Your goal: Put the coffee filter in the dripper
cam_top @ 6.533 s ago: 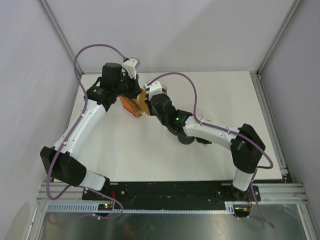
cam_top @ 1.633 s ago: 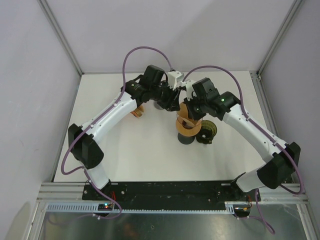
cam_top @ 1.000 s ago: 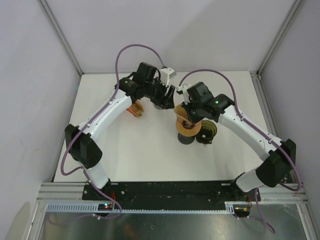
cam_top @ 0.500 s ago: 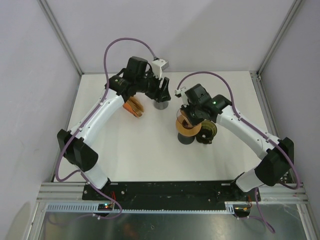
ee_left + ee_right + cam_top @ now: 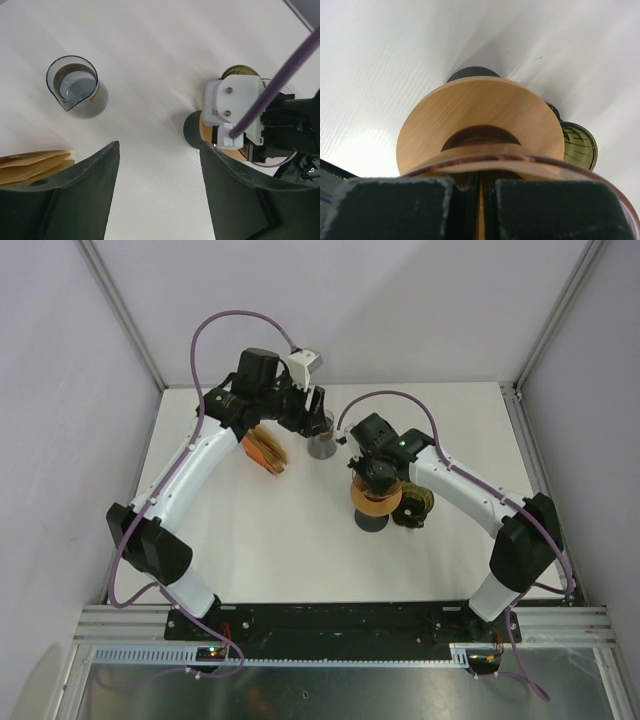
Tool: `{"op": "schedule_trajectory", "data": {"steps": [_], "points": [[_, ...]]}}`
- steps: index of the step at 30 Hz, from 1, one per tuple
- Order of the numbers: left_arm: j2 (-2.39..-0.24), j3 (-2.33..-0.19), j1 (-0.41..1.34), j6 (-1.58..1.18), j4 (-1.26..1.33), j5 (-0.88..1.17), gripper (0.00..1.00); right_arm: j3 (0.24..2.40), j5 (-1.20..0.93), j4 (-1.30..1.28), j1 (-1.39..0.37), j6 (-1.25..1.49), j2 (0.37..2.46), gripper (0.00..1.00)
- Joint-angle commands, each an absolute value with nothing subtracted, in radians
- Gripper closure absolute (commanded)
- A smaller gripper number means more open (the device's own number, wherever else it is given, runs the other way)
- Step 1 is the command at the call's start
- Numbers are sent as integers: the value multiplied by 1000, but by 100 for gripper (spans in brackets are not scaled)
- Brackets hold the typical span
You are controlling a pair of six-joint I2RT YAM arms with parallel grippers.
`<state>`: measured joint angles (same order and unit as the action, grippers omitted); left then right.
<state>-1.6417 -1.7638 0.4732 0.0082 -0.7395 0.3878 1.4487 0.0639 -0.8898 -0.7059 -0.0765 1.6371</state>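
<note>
The dripper (image 5: 376, 502) has a round wooden collar (image 5: 480, 120) and a clear amber cone rim (image 5: 530, 164); it stands on a dark base mid-table. My right gripper (image 5: 368, 468) sits right over it, shut on a thin tan edge of the coffee filter (image 5: 481, 212) that hangs inside the rim. My right gripper (image 5: 481, 185) hides most of the filter. My left gripper (image 5: 314, 426) hovers open and empty above the table (image 5: 159, 146), left of the dripper (image 5: 206, 136).
A stack of brown filters (image 5: 265, 450) lies at the back left and shows in the left wrist view (image 5: 30, 162). A glass beaker (image 5: 322, 445) stands beside the stack (image 5: 75, 87). A dark green round object (image 5: 416, 505) sits right of the dripper.
My left arm has pulled back up and to the left, away from the dripper toward the beaker. My right gripper has settled closer over the dripper with the filter.
</note>
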Motion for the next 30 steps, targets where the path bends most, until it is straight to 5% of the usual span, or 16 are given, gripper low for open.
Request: {"op": "schedule_trajectory", "data": {"steps": [1,12,19,30], "points": [[-1595,-1791,469,26,-718,398,30,1484,88,-902,-712,-93,1657,100],[-1610,-1785,469,15,-718,432,30,1533,109,-897,-718,-97,1588,100],[-1609,-1788,469,18,-719,431,30,1541,125,-893,-717,-103,1550,77],[-1612,-1792,469,20,-718,434,30,1593,150,-910,-717,-112,1517,67]]}}
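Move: The right hand's shut fingers are already down inside the glass dripper with the coffee filter; the dripper's middle is roughly 2 cm below their tips and 1 cm back. The wooden collar carrying it is about 6 cm below and 1 cm back. The green mug stands some 9 cm right, 1 cm back and 13 cm lower; the glass beaker 17 cm ahead, 12 cm left, equally low. From the left hand the dripper is about 8 cm back, 12 cm right, 16 cm below. Still down in the dripper against the paper filter, the right hand's shut fingertips barely sink further, then draw straight up about 5 cm, drifting some 1 cm forward. As they rise they part to about a third open, and the wrist tips the fingers slightly outward, by 5 to 10 degrees. ##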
